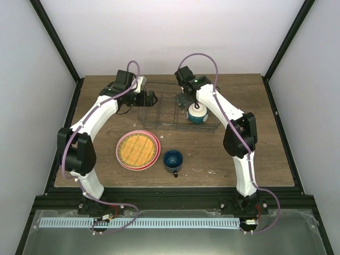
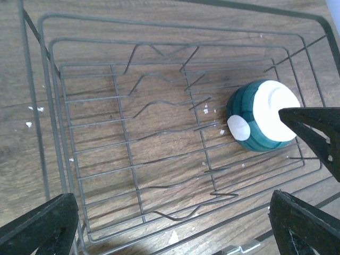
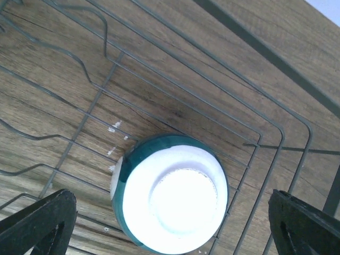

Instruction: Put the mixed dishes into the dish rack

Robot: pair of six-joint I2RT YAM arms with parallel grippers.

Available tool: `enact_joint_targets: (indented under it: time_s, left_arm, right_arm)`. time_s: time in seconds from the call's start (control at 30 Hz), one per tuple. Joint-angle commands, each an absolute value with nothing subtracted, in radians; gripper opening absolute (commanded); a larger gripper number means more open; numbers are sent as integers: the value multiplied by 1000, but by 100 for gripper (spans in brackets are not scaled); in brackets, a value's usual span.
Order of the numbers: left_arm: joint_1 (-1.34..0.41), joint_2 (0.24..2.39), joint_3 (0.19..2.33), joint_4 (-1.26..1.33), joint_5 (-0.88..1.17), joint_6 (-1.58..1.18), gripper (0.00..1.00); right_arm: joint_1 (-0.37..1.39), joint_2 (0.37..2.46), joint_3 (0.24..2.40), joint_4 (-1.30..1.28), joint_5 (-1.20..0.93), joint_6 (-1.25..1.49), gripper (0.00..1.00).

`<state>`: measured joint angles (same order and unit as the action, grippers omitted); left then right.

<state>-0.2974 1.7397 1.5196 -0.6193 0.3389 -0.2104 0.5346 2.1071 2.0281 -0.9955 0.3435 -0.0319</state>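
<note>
The dark wire dish rack stands at the back of the table. A small bowl, teal outside with a cream base, lies upside down in the rack's right part. My right gripper hangs open just over it, and the wrist view has one finger on either side of the bowl. My left gripper is open over the rack's left end with only wires between its fingers. The woven orange-yellow plate lies on the pink plate in front of the rack. The dark blue mug stands upright to their right.
The rack's inner dividers are bent wires rising from its floor. White crumbs dot the wooden table. Black frame posts and white walls close in the table's sides and back.
</note>
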Motion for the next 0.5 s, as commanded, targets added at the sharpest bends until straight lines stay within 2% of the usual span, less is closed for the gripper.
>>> enact_joint_targets:
  time_s: [0.0,0.47]
  left_arm:
    - [-304,1780,1532,-595,390,-222,100]
    - [-319,1847,1457,-574,426,-235,100]
  right_arm:
    - [528,2127,2022,-1017,364,-37,100]
    - [530,2151,1927,-1026,331,-52,100]
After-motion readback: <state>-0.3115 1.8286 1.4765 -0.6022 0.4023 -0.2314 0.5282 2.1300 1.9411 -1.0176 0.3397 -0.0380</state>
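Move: The upturned teal-and-white bowl in the rack lies some 12 cm below the right hand, about 4 cm to its right and 2 cm ahead. The dark blue mug is roughly 21 cm back from that hand, 6 cm to its left and 16 cm down. From the left hand, over the rack's left part, the bowl lies about 20 cm to the right, 1 cm ahead and 15 cm down. The plates are roughly 16 cm back from the left hand, 4 cm left and 19 cm down. Both open hands sink about 5 cm towards the rack, fingers tipping steeper, the right closing on the bowl untouched. ##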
